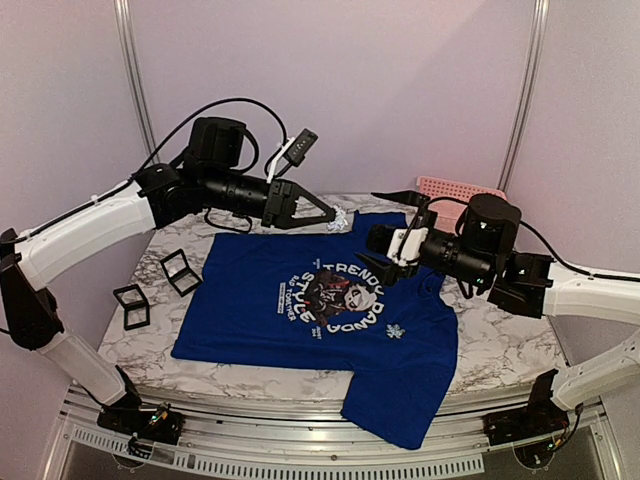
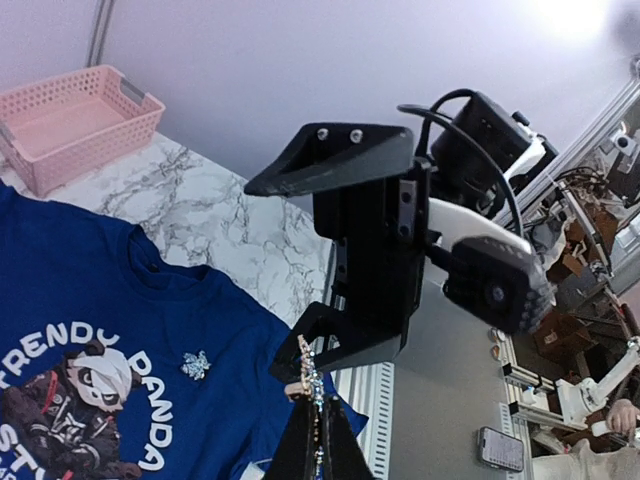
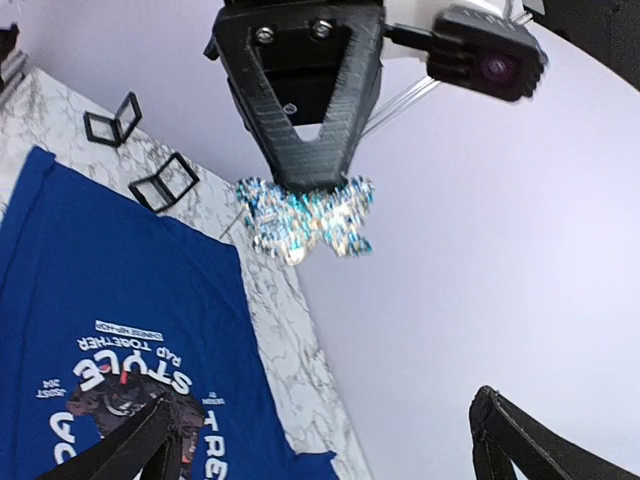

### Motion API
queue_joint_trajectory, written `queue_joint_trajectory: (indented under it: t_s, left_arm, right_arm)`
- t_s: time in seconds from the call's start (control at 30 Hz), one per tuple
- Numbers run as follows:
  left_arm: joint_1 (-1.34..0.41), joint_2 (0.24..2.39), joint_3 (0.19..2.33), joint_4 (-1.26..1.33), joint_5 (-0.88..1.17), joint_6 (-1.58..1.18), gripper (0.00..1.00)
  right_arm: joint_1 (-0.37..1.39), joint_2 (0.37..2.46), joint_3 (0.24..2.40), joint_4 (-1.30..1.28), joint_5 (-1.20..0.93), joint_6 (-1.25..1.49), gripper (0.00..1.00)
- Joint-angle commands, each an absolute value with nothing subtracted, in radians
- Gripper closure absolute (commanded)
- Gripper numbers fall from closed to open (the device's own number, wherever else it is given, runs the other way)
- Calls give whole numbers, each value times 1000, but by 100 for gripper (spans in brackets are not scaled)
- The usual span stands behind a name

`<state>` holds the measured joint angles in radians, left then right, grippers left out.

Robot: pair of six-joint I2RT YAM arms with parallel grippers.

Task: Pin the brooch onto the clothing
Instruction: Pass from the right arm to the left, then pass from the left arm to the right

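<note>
The clothing [image 1: 250, 310] lies flat on the marble table, a blue T-shirt with a panda print. A small silver leaf brooch [image 1: 396, 332] sits on it right of the print, also seen in the left wrist view [image 2: 195, 365]. Above the shirt my left gripper [image 1: 328, 214] is shut on a sparkly blue brooch [image 3: 305, 215], which shows edge-on between its fingers [image 2: 312, 385]. My right gripper [image 1: 385, 235] faces it with jaws wide open and nothing between them. Its fingertips [image 3: 120, 450] stand apart from the brooch.
A pink basket [image 1: 458, 190] stands at the back right of the table. Two black open boxes [image 1: 180, 270] [image 1: 131, 305] sit left of the shirt. The shirt's lower corner hangs over the near table edge [image 1: 400, 420].
</note>
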<state>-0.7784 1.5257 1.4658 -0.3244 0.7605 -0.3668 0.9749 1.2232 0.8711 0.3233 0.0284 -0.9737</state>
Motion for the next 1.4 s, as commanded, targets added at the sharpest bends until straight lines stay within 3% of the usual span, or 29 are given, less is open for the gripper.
queue_joint_trajectory:
  t_s: [0.0,0.17,0.3,0.47,0.67,0.8,0.97,1.17,1.27,1.37]
  left_arm:
    - [-783,1520,1541,-472,682,-87,100]
    - [-834,1472,1484,-481,606,107,100]
    - [-894,1419,1434,-457,525,282,100]
    - [-1005,1285,1260,-346,399,704,100]
    - [-1114,1110,899,31,270,1305,100]
    - [-1126,1096,807,113,220,1518,100]
    - [-1126,1126,675,314,205,1824,100]
    - [-1126,1226,610,553,169,2020,100]
    - [-1126,1271,609,621,165,2048,100]
    - [-1126,1304,614,655,149,2054,100]
  right_arm:
    - [817,1101,871,113,-521,-389,1]
    - [742,1085,883,205,-864,-103,7]
    - [710,1131,910,262,-985,103,6]
    - [692,1202,970,237,-978,246,7]
    - [637,1267,1015,131,-897,563,20]
    - [636,1280,1013,54,-811,731,26]
    - [639,1329,998,39,-850,903,35]
    - [691,1396,977,88,-915,928,30]
    - [724,1457,952,234,-978,980,31]
    - [750,1516,964,221,-1003,980,34]
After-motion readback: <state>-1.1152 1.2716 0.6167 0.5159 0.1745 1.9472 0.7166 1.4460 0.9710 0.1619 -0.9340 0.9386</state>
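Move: My left hand already holds the brooch; below its tips the shirt's panda print lies roughly 17 cm ahead, 3 cm to the right and 32 cm down. The snowflake brooch on the shirt is about 5 cm ahead, 14 cm right, at the same depth. From my empty, wide-open right hand, the held brooch is some 4 cm to the left, level fore and aft, and about 3 cm higher. I roll both hands hard about their fingers: the left about 140 degrees, its top going back, while it draws back and sinks about 12 cm over the shirt, keeping its pinch on the brooch. My right rolls some 120 degrees the opposite way, swings back and slightly right and up, returns forward, then sinks, staying clear of the brooch as its jaws narrow by a third. ##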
